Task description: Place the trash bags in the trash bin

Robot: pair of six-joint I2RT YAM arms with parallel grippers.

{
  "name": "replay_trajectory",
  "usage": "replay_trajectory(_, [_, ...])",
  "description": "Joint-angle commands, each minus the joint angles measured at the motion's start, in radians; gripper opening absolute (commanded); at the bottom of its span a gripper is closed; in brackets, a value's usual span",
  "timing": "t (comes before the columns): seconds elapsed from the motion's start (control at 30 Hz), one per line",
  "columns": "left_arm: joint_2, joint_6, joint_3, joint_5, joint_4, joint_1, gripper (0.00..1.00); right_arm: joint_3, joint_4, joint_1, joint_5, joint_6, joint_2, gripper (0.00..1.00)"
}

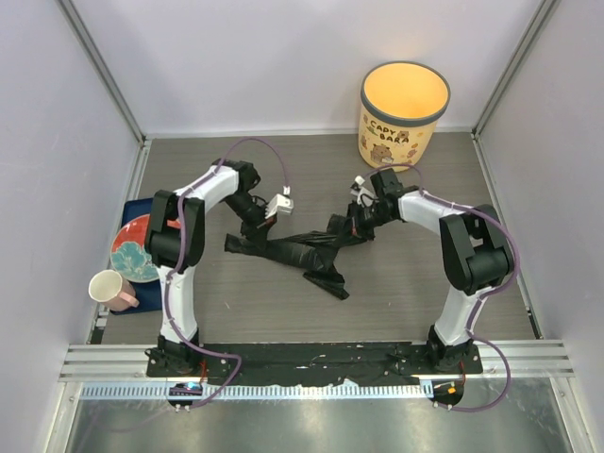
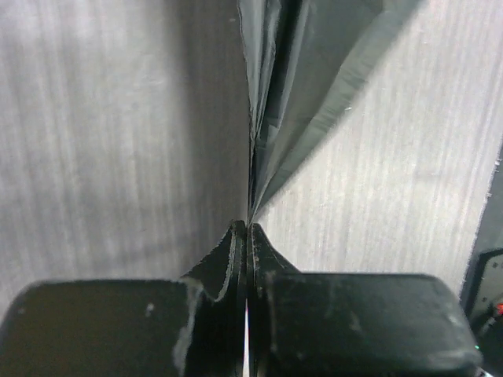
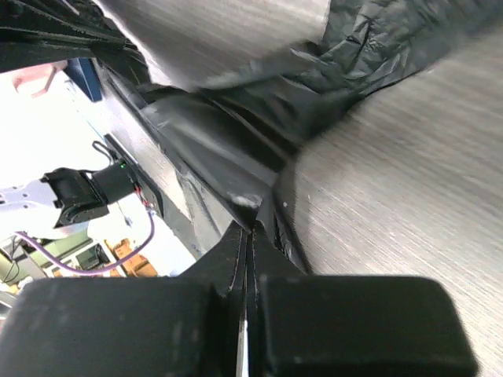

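A black trash bag (image 1: 300, 253) lies crumpled and stretched across the middle of the table. My left gripper (image 1: 245, 238) is at its left end. In the left wrist view the jaws (image 2: 248, 228) are pressed together on a thin edge of the glossy film (image 2: 292, 86), which fans out away from them. My right gripper (image 1: 355, 230) is at the bag's right end. In the right wrist view its jaws (image 3: 253, 229) are shut on a fold of the bag (image 3: 228, 149). The cream-yellow trash bin (image 1: 404, 111) stands upright at the back right, behind the right arm.
A red and teal plate (image 1: 135, 249) lies on a blue mat (image 1: 130, 209) at the left edge, with a beige cup (image 1: 109, 288) in front of it. Grey walls close the table on the left, back and right.
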Motion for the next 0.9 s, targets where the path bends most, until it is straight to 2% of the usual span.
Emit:
replay_trajectory(0.0, [-0.001,0.013,0.038,-0.060,0.061,0.032,0.00,0.072,-0.035,-0.021,-0.038,-0.068,0.000,0.01])
replay_trajectory(0.13, [-0.056,-0.063,0.003,-0.042,0.202,0.052,0.01,0.093,0.036,-0.009,-0.095,-0.008,0.014,0.01])
replay_trajectory(0.17, [-0.096,-0.077,-0.023,-0.031,0.228,0.055,0.09,0.096,0.040,-0.011,-0.102,-0.002,0.014,0.01])
replay_trajectory(0.2, [-0.119,-0.091,-0.037,-0.019,0.280,0.060,0.24,0.098,0.046,-0.009,-0.109,0.007,0.015,0.01])
replay_trajectory(0.23, [-0.143,-0.097,-0.049,0.001,0.294,0.072,0.44,0.099,0.051,-0.009,-0.112,0.020,0.015,0.01])
replay_trajectory(0.33, [-0.283,-0.138,-0.127,0.119,0.405,0.089,0.59,0.096,0.083,-0.009,-0.113,0.043,0.017,0.01])
replay_trajectory(0.43, [-0.422,-0.108,-0.269,0.216,0.499,0.086,0.67,0.092,0.102,-0.008,-0.110,0.063,0.023,0.01])
replay_trajectory(0.57, [-0.558,-0.129,-0.400,0.221,0.628,0.008,0.70,0.086,0.122,-0.009,-0.104,0.089,0.021,0.01])
replay_trajectory(0.73, [-0.615,-0.293,-0.590,0.069,0.976,-0.153,0.72,0.072,0.137,-0.011,-0.107,0.101,0.023,0.01])
replay_trajectory(0.87, [-0.573,-0.385,-0.635,-0.028,1.128,-0.233,0.72,0.067,0.151,-0.014,-0.142,0.122,0.020,0.01])
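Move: Both hands already pinch a black trash bag. Its middle lies about 10 cm right of the left hand, 1 cm back and 3 cm lower, and its loose tail some 16 cm right and 9 cm back. The plate is roughly 24 cm to the left, level with the left hand. From the right hand the bag's middle is about 11 cm left, 4 cm back and 5 cm below; the trash bin stands some 22 cm ahead and 11 cm right. The left fingers draw the pinched bag end about 4 cm forward and let go, opening wide. That hand then lifts some 11 cm, swings right and back over the bag towards its middle and starts down, its fingers tilting about 40 degrees forward and rightward. The right hand keeps its pinch, easing forward and up some 3 cm each. ##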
